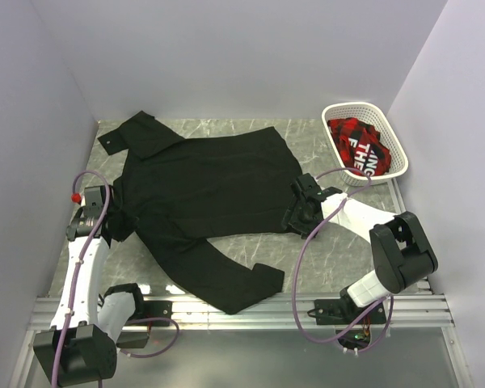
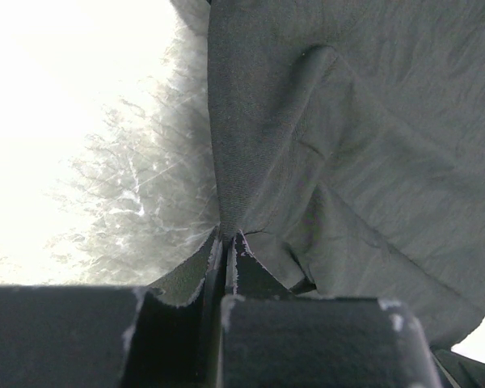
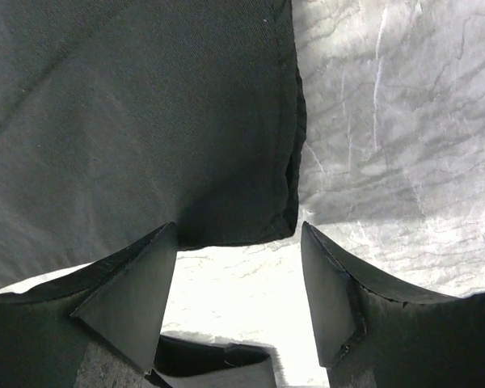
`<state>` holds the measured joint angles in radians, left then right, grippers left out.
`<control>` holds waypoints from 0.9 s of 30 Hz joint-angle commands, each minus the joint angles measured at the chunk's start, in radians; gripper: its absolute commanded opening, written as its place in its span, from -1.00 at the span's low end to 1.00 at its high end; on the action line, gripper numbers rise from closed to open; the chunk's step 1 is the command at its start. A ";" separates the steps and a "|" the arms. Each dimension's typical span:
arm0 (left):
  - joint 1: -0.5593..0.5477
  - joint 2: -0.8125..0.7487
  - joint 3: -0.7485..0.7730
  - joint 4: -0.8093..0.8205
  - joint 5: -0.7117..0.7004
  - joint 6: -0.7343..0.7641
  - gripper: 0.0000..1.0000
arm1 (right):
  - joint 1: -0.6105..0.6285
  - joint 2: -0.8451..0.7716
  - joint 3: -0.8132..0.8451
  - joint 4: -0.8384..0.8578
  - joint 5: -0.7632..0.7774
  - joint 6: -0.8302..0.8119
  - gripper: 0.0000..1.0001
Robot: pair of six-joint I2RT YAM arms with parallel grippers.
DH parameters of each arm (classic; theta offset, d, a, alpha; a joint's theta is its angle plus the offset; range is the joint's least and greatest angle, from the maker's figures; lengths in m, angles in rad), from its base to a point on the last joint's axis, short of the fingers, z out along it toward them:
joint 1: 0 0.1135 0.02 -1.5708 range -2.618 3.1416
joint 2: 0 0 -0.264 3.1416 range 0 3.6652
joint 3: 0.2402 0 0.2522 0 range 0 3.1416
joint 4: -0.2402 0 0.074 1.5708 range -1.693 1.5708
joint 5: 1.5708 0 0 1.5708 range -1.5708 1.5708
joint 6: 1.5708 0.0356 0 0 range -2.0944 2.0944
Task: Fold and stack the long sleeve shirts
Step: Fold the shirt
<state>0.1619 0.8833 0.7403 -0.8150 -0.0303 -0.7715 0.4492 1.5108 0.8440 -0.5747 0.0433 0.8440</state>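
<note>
One of the long sleeve shirts (image 1: 210,190), plain black, lies spread across the marble table (image 1: 259,242). One sleeve runs toward the front edge, and the other sleeve's cuff lies at the back left. At the shirt's left side my left gripper (image 1: 120,215) is shut; in the left wrist view the left gripper (image 2: 227,239) pinches a ridge of the black shirt (image 2: 347,145). My right gripper (image 1: 296,213) sits at the shirt's right hem corner. The right wrist view shows the right gripper (image 3: 239,229) open, with the corner of the shirt (image 3: 145,105) just ahead of its tips, ungripped.
A white basket (image 1: 392,137) stands at the back right with red plaid cloth (image 1: 352,133) inside. Lilac walls close in the left, back and right. A metal rail (image 1: 242,311) runs along the front edge by the arm bases.
</note>
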 commanded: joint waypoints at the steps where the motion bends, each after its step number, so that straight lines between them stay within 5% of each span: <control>1: 0.001 -0.017 0.045 -0.003 -0.011 0.018 -0.88 | 0.000 -0.034 -0.011 -0.013 0.018 -0.003 0.40; 7: 0.001 -0.020 0.047 -0.001 -0.003 0.018 -0.88 | -0.012 0.002 -0.026 0.018 0.033 0.010 0.22; 21: 0.001 -0.006 0.097 -0.026 -0.022 0.014 -0.88 | -0.029 -0.046 0.007 -0.037 0.139 -0.032 -0.97; 27: 0.001 0.005 0.107 -0.058 -0.005 0.002 -0.87 | -0.030 -0.098 0.053 -0.109 0.136 -0.111 -1.00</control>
<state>0.1619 0.8875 0.8200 -0.8558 -0.0315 -0.7712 0.4271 1.4609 0.8455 -0.6312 0.1387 0.7837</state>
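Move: The shirt's near right corner lies almost between the right hand's open fingers, about 3 cm to its right, level in reach and about 1 cm below. The loose near sleeve's end lies some 13 cm back and 9 cm left of that hand; the basket stands about 34 cm ahead and 22 cm right. The left hand already holds the shirt's raised left edge; the corner lies some 45 cm to its right, 2 cm ahead and 11 cm lower. The shirt's near right corner is taken by the right hand, which slides about 3 cm to its right, sinks a touch and shuts its wide-open fingers to pinch the corner, then rises about 1.5 cm with it. Late on, the left hand, keeping its shut grip on the left edge, lifts it some 2.5 cm. ##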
